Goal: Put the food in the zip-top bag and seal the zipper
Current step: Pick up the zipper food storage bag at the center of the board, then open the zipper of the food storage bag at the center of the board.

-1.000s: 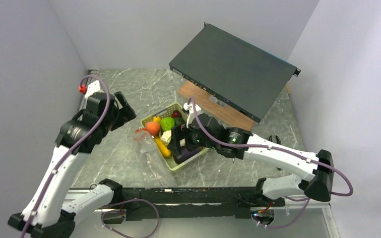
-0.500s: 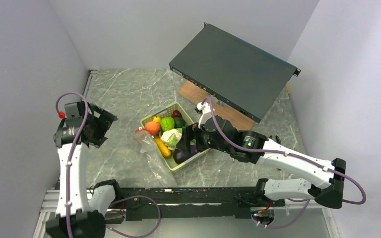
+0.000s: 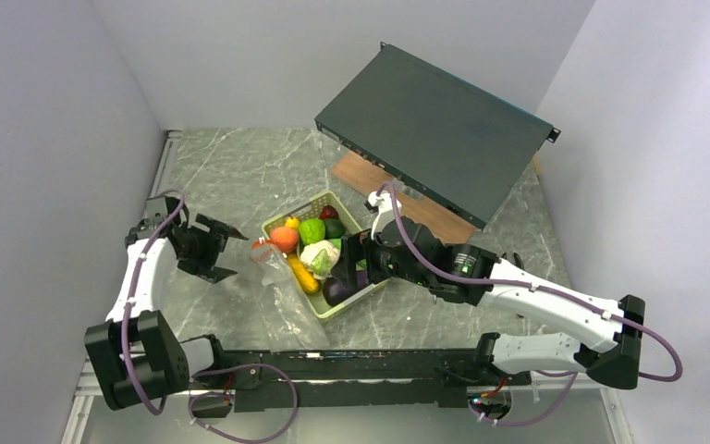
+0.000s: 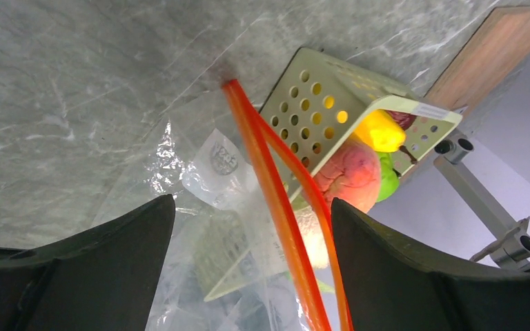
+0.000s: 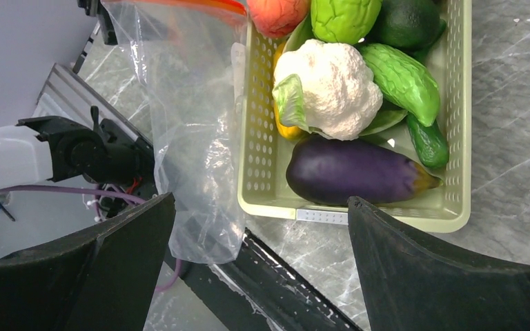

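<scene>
The clear zip-top bag (image 3: 284, 294) lies limp on the table against the left side of a pale green basket (image 3: 366, 293); its red-orange zipper (image 3: 261, 247) is at the far end. My left gripper (image 3: 238, 252) is open just left of the bag mouth. In the left wrist view the zipper (image 4: 276, 200) runs between the wide-apart jaws, unclamped, with the peach (image 4: 348, 176) and a small yellow pepper behind. My right gripper (image 3: 346, 264) hovers open over the basket (image 5: 359, 217), empty, above the cauliflower (image 5: 331, 86), eggplant (image 5: 355, 172), cucumber (image 5: 404, 79), pepper (image 5: 345, 17) and peach (image 5: 276, 12).
A black rack unit (image 3: 434, 134) leans at the back right over a wooden board (image 3: 407, 199). A dark avocado (image 5: 407, 21) also sits in the basket. The arms' black mounting rail (image 3: 333, 361) runs along the near edge, and grey walls enclose the left and right sides.
My left arm has swung down and in from the far left, bringing its open gripper up to the bag's mouth. The right arm drew back slightly earlier and has held still since.
</scene>
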`<action>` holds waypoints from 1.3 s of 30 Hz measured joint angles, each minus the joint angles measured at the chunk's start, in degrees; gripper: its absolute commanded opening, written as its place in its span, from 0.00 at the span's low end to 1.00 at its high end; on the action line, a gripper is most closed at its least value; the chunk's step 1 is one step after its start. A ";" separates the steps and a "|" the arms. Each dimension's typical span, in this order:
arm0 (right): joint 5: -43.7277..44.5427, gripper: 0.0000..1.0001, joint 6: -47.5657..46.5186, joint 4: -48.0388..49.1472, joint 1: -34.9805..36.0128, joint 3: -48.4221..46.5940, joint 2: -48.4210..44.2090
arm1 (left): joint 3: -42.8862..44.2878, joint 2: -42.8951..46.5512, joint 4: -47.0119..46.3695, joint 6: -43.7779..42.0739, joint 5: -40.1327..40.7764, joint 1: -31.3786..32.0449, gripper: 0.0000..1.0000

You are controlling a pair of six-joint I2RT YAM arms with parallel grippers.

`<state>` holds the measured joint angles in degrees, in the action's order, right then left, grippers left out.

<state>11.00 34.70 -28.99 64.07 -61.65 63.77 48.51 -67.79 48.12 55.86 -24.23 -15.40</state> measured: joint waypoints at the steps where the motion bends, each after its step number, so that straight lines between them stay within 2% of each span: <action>1: 0.00 0.97 -0.02 0.00 0.00 0.00 0.07 | -1.05 -0.33 -0.68 0.48 -0.61 0.28 0.87; 8: 0.04 0.97 -0.20 -0.02 0.00 0.00 1.33 | -3.41 -2.47 -4.90 2.01 -3.26 3.37 0.86; 12: 0.00 0.97 -0.20 0.00 0.00 0.00 1.77 | -3.43 -5.07 -6.84 2.16 -3.98 5.57 0.78; 14: 0.00 0.97 -0.20 -0.02 0.00 0.00 1.81 | -3.89 -5.33 -7.65 2.32 -4.00 6.40 0.71; 19: 0.02 0.97 -0.17 -0.02 0.00 0.00 1.81 | -5.03 -4.42 -7.74 2.69 -2.51 6.84 0.40; 22: -0.02 0.97 -0.13 -0.02 0.00 0.00 1.81 | -4.90 -2.95 -6.88 2.29 -0.63 6.84 0.28; 27: -0.04 0.97 0.00 -0.04 0.00 0.02 1.81 | -1.16 1.55 -1.70 0.83 6.62 6.93 0.14; 29: -0.04 0.97 0.00 -0.02 0.00 0.04 1.79 | 1.70 4.63 0.68 -0.57 11.26 6.93 0.11; 32: -0.02 0.97 0.00 0.04 0.00 0.55 1.68 | 7.19 9.09 4.15 -3.93 18.84 6.93 0.00; 39: -1.46 0.97 0.02 0.98 0.00 0.79 2.19 | 18.12 17.70 7.48 -20.72 34.91 7.61 0.00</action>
<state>9.54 34.72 -28.01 64.07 -60.86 65.95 66.63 -50.09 55.59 35.14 10.68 -7.79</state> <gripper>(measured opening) 0.972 0.023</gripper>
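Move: Just to the left hand's right, about 5 cm over and 4 cm lower, is the orange zipper edge of the zip-top bag, beside the basket. The clear bag body trails some 12 cm back and 8 cm right. The peach sits about 8 cm right and 2 cm ahead; the basket's middle is roughly 18 cm right and 1 cm back. From the right hand, the zipper edge lies about 8 cm ahead, 19 cm left and 15 cm below. Easing right about 4 cm and down 3 cm onto the orange zipper edge, the left hand shuts its wide-open fingers and pinches it. It then swings up some 16 cm and 11 cm left, away from the basket, rolling nearly 50 degrees with its left side rising and its fingers tipping forward, the bag held in the closed fingertips. ##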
